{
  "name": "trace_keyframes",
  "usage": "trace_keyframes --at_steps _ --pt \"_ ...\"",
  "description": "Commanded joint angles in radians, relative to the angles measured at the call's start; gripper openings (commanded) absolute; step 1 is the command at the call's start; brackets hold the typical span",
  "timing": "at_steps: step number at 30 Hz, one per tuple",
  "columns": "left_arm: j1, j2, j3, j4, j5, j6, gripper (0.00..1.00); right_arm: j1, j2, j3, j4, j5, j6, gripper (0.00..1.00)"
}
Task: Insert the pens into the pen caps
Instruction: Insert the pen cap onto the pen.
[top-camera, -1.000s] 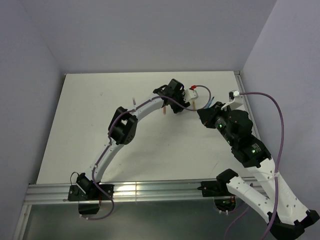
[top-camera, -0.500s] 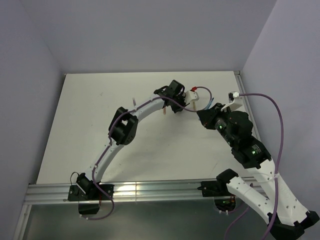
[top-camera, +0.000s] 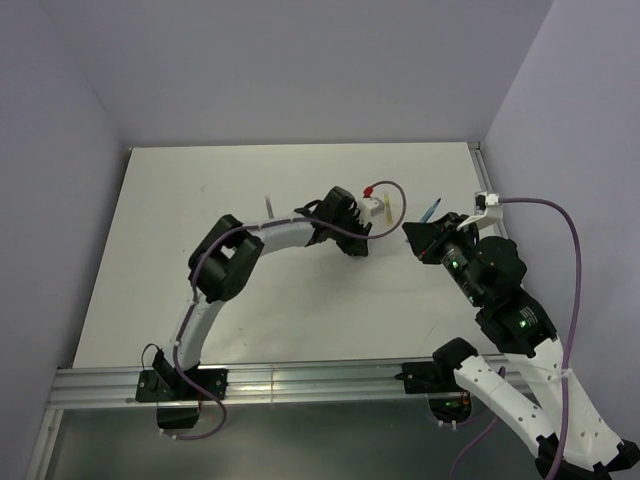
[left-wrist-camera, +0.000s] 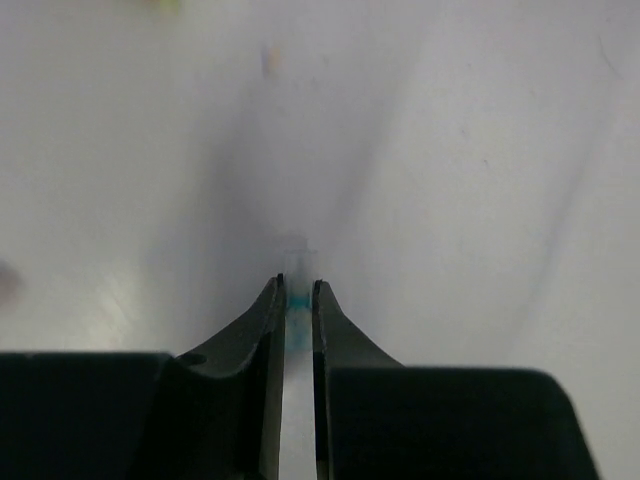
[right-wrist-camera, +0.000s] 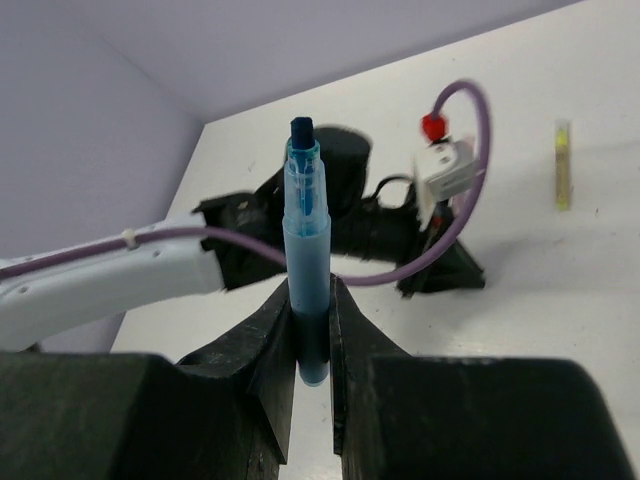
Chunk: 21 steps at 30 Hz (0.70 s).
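Note:
My right gripper (right-wrist-camera: 312, 300) is shut on a blue pen (right-wrist-camera: 307, 230) that stands upright between its fingers, dark tip up. From above, that pen (top-camera: 430, 212) sticks out of the right gripper (top-camera: 413, 232) toward the back right. My left gripper (left-wrist-camera: 298, 288) hangs close over the table, jaws nearly together on a small pale blue pen cap (left-wrist-camera: 297, 300), blurred in its own view. Its wrist (top-camera: 345, 215) is just left of the right gripper. A yellow pen (right-wrist-camera: 563, 165) lies flat on the table beyond.
A thin grey-purple pen (top-camera: 269, 204) lies behind the left forearm. The left wrist's purple cable (right-wrist-camera: 470, 190) loops between the two grippers. Blurred orange (left-wrist-camera: 270, 60) and yellow-green (left-wrist-camera: 165, 5) specks lie farther off. The table's right rail (top-camera: 478, 160) is close to the right arm.
The left gripper's jaws have closed on the pale blue cap, and its wrist has drawn back toward me. The right gripper has shifted slightly right, still holding the blue pen.

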<state>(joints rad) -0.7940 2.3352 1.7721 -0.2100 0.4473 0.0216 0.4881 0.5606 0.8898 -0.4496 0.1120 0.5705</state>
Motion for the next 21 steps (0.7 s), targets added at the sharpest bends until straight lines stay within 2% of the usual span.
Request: trace_keyframes --at_steps 1,5,7,8,9,11,12,14,15,21 --pt "-0.005 -0.256 -0.285 0.42 0.022 -0.352 0.0 -0.005 -0.01 -0.005 0.015 0.003 -0.024 0.0" --pt "0.013 -0.456 -0.534 0.662 -0.093 -0.627 0.0 -0.005 0.015 0.001 0.025 -0.038 -0.052 0.0" --pt "0.039 -0.578 -0.676 0.734 -0.178 -0.718 0.0 -0.005 0.057 0.008 0.048 -0.107 -0.072 0.0" --pt "0.051 -0.62 -0.729 0.823 -0.185 -0.803 0.0 -0.005 0.074 0.009 0.061 -0.151 -0.08 0.0" --pt "0.085 -0.66 -0.819 0.86 -0.186 -0.845 0.0 -0.005 0.114 0.012 0.083 -0.235 -0.086 0.0" --pt "0.125 -0.782 -0.903 0.921 -0.202 -0.944 0.0 -0.006 0.156 0.012 0.1 -0.334 -0.124 0.0" --pt "0.163 -0.854 -0.981 1.001 -0.199 -0.968 0.0 -0.005 0.195 0.006 0.126 -0.448 -0.148 0.0" --pt "0.193 -0.924 -1.048 1.038 -0.199 -0.988 0.0 -0.002 0.26 0.0 0.181 -0.556 -0.149 0.0" --pt "0.203 -0.982 -1.065 1.052 -0.199 -0.988 0.0 0.001 0.277 -0.017 0.211 -0.657 -0.138 0.0" --pt "0.239 -1.223 -1.195 1.133 -0.289 -1.003 0.0 0.072 0.375 -0.028 0.357 -0.753 -0.129 0.0"
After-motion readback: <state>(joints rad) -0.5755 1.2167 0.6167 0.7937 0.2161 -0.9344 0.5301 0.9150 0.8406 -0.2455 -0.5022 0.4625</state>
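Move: The pen cap is already between my left fingertips, low over the table, about 12 cm ahead of my right hand, some 8 cm to its left and 28 cm below. The blue pen, nib up in my right hand, is correspondingly 12 cm back, 8 cm right and 28 cm above my left hand. The yellow pen lies about 12 cm ahead and 9 cm right of my left hand; the dark pen lies 12 cm ahead and 27 cm left, both about 2 cm lower. I lift the pen cap fast with my left hand, drawing back a little first, then rising about 26 cm and sweeping left as its fingers swing up from the table to point forward-right. After a brief hold, my right hand carries the blue pen some 12 cm left and half as far down, turning counter-clockwise to face the cap. Both grips stay shut. ##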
